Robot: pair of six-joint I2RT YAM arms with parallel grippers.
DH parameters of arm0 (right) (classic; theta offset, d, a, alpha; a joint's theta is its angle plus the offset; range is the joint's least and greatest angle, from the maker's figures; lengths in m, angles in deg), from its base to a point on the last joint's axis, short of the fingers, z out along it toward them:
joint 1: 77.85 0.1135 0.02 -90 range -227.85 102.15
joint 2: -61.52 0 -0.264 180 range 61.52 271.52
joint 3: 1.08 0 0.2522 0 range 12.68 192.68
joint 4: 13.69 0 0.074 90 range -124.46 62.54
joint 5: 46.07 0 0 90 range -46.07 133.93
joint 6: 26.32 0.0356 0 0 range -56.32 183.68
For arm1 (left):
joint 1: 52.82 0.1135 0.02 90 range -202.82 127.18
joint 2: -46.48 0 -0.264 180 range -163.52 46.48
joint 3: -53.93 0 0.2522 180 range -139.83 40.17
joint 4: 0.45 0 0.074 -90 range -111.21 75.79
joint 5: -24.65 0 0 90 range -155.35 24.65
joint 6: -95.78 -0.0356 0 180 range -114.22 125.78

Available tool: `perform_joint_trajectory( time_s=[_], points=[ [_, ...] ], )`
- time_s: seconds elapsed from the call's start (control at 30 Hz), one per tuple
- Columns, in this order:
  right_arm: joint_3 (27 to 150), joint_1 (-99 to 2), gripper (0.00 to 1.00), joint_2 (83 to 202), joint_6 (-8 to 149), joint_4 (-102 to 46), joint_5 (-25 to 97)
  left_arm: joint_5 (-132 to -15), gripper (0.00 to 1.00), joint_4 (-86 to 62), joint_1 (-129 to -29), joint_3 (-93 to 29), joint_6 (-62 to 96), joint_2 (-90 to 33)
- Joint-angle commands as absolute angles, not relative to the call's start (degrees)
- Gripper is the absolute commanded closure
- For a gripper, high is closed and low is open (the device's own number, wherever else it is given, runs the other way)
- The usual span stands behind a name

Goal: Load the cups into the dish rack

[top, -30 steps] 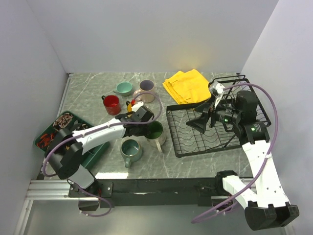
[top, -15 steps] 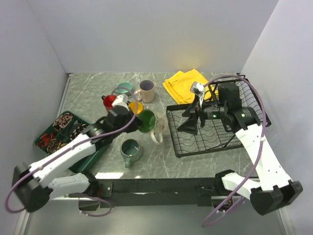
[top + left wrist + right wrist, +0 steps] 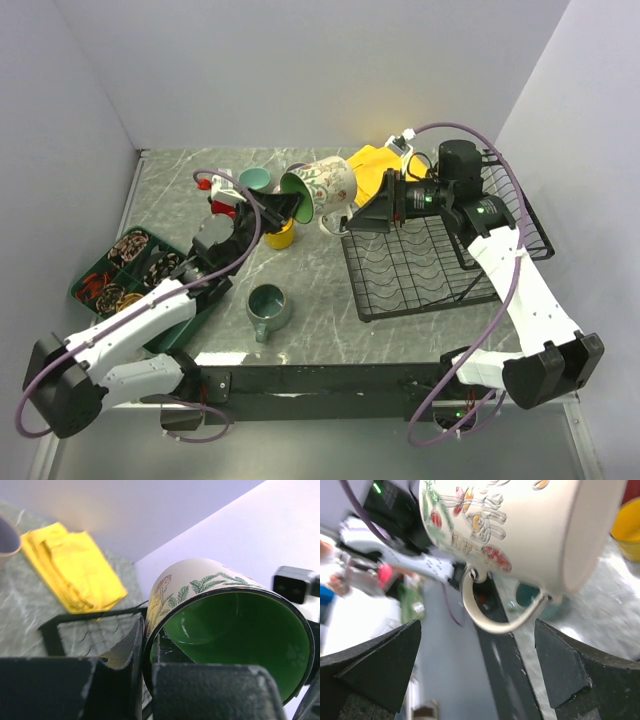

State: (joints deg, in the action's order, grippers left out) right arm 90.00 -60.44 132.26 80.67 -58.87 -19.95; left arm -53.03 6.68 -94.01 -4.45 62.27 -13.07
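My left gripper (image 3: 276, 206) is shut on the rim of the green-inside cream mug (image 3: 322, 187) and holds it tilted in the air, left of the black wire dish rack (image 3: 420, 272). In the left wrist view (image 3: 147, 650) one finger is inside the mug (image 3: 240, 630) and one is outside. My right gripper (image 3: 366, 211) is open, its fingers on either side of the mug's handle (image 3: 490, 615) without touching. The teal cup (image 3: 254, 179), red mug (image 3: 226, 208), yellow mug (image 3: 281, 236) and grey-teal mug (image 3: 268, 305) stand on the table. Only the beige-pink mug's rim (image 3: 6, 540) shows.
A yellow cloth (image 3: 368, 166) lies at the back, beside the rack's far left corner. A dark green compartmented tray (image 3: 118, 272) sits at the table's left edge. White walls close in the back and both sides.
My left arm has lifted the cream mug off the table, up and back toward the rack. My right gripper has moved left off the rack to the mug's handle.
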Motion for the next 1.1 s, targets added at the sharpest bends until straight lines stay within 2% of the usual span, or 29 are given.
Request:
perform_joint_trajectory(
  time_s=[0.0,0.1,0.3,0.57,0.7,0.93,1.07],
  points=[
    [86.7,-60.1,0.0,132.6,102.8,-40.8,-23.0,-55.0,0.99,32.1,-94.0,-9.6,65.4,-14.5],
    [83.5,-59.9,0.0,132.4,110.4,-30.3,-23.4,-56.2,0.99,34.6,-94.0,-11.6,65.9,-16.7],
    [83.8,-60.2,0.0,133.0,111.3,-29.6,-24.2,-55.6,0.99,35.9,-94.0,-14.1,65.5,-16.8],
    [80.5,-59.8,0.01,135.5,143.5,6.7,-25.4,-57.3,0.99,39.5,-94.0,-14.1,69.5,-18.4],
    [81.2,-59.7,0.07,137.2,150.2,15.1,-25.2,-58.8,0.99,39.3,-94.0,-16.1,69.6,-19.9],
    [80.0,-58.8,0.2,136.2,149.0,12.7,-24.5,-59.7,0.99,40.1,-94.0,-17.0,70.5,-23.3],
    [78.9,-58.8,0.32,135.3,148.9,12.4,-24.2,-59.9,0.99,41.1,-94.0,-16.4,70.8,-24.4]
  ],
)
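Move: Held by its rim in the left fingers, the green cup has its middle roughly 4 cm to the right of that hand, 2 cm ahead and about level. From the open right hand the cup lies about 7 cm ahead, 5 cm to the left and near the same height. Far below, the yellow cup stands about 2 cm ahead and 6 cm left of the left hand; the dish rack lies some 19 cm right and 5 cm ahead of the right hand. Lifting the green cup about 9 cm by its rim, the left hand carries it 3 to 4 cm to the right and tips its fingers up some 20 degrees. The right hand rises alongside, nearly 8 cm and slightly left towards the cup, fingers swinging upward, then starts to close from wide open near the cup's base and handle; contact there can't be seen. ##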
